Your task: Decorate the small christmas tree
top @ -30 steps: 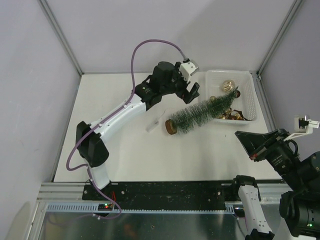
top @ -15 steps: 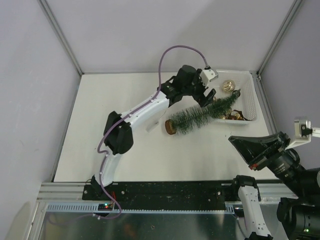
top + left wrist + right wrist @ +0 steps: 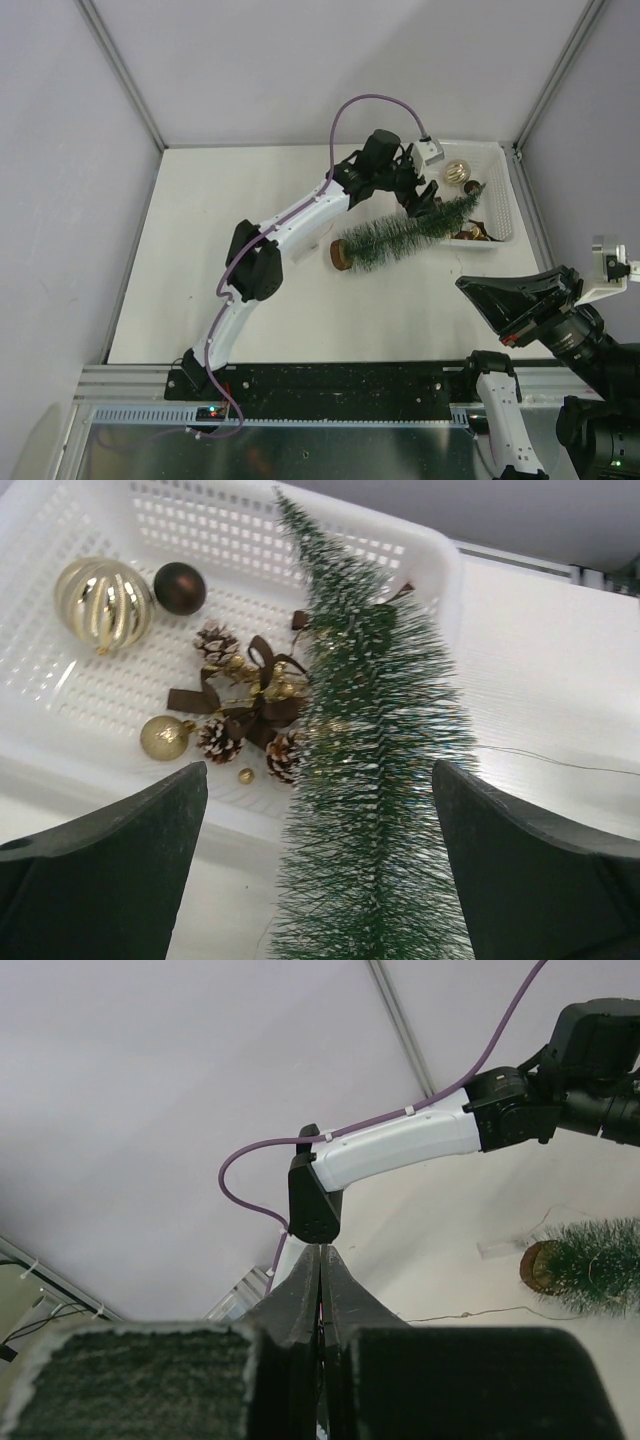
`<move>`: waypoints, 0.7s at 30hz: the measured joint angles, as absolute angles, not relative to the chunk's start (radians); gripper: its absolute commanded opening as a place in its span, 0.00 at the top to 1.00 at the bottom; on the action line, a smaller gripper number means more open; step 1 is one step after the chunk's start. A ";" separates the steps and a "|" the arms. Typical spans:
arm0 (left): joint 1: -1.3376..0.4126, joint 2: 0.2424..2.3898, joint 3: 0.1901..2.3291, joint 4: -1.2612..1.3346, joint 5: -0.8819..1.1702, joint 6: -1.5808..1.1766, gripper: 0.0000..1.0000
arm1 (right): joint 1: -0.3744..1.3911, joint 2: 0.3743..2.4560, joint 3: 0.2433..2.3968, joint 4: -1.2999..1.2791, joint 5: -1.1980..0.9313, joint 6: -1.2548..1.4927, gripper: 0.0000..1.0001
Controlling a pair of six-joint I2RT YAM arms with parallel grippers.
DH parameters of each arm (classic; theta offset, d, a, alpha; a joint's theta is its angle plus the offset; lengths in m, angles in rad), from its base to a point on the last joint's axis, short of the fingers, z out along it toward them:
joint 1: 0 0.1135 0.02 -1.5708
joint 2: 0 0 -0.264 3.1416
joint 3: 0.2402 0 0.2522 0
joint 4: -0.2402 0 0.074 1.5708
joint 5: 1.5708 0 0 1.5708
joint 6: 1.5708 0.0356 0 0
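The small christmas tree (image 3: 395,232) lies on its side, its wooden disc base (image 3: 340,254) on the table and its tip resting over the rim of the white mesh basket (image 3: 500,190). My left gripper (image 3: 420,200) hovers open over the tree's upper half. In the left wrist view the tree (image 3: 375,780) runs up between the two wide-apart fingers of the left gripper (image 3: 318,770), touching neither. My right gripper (image 3: 465,284) is raised near the table's front right, shut and empty; the right wrist view shows the right gripper (image 3: 320,1255) with its jaws pressed together.
The basket (image 3: 440,570) holds a striped gold ball (image 3: 103,602), a brown ball (image 3: 180,587), a small gold ball (image 3: 165,737), pine cones (image 3: 216,642) and a brown bow (image 3: 255,695). A small clear box (image 3: 308,250) with a thin wire lies left of the tree's base.
My left arm has stretched right, carrying its open gripper from above the tree's middle to its upper part by the basket. The right gripper has shifted slightly. The tree's tip has shifted slightly, but its base has not moved.
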State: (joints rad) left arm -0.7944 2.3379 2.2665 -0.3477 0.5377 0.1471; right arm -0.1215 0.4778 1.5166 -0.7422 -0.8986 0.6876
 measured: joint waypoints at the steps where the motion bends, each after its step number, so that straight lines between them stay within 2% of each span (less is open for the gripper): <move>1: -0.793 2.338 2.269 -0.346 0.559 0.146 0.07 | -0.121 0.478 1.515 -0.742 -0.898 0.687 1.00; 3: -0.791 2.338 2.272 -0.346 0.597 0.146 0.13 | -0.120 0.478 1.512 -0.742 -0.898 0.686 1.00; 8: -0.791 2.338 2.272 -0.351 0.669 0.147 0.20 | -0.119 0.479 1.509 -0.742 -0.895 0.685 1.00; 13: -0.791 2.341 2.273 -0.354 0.686 0.148 0.37 | -0.119 0.479 1.509 -0.742 -0.893 0.685 1.00; 16: -0.792 2.352 2.275 -0.354 0.680 0.158 0.44 | -0.119 0.479 1.509 -0.741 -0.890 0.685 1.00; 18: -0.793 2.362 2.276 -0.355 0.669 0.161 0.50 | -0.119 0.479 1.509 -0.740 -0.889 0.685 1.00; 21: -0.795 2.378 2.276 -0.356 0.657 0.168 0.68 | -0.119 0.479 1.509 -0.733 -0.888 0.685 1.00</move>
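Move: The left hand hangs over the middle of the lying christmas tree, whose trunk is some 11 cm below and about 2 cm back. The tree's wooden base is roughly 17 cm to the hand's left and 8 cm back; the white basket's middle is about 15 cm right and 9 cm ahead, with the pinecone cluster some 14 cm right and 5 cm ahead. From the idle right hand, the tree's middle lies about 33 cm ahead, 5 cm left and far below, near 39 cm. Reaching across to its right above the tree, the left hand first eases back about 2 cm, rising very slightly, while its wrist swings some 5 to 10 degrees clockwise to line up with the trunk. It then turns downward and sinks about 2.5 cm towards the tree, the fingers closing all the while from wide open to roughly half, one on either side of the trunk line; no grip on the trunk can be made out yet. ##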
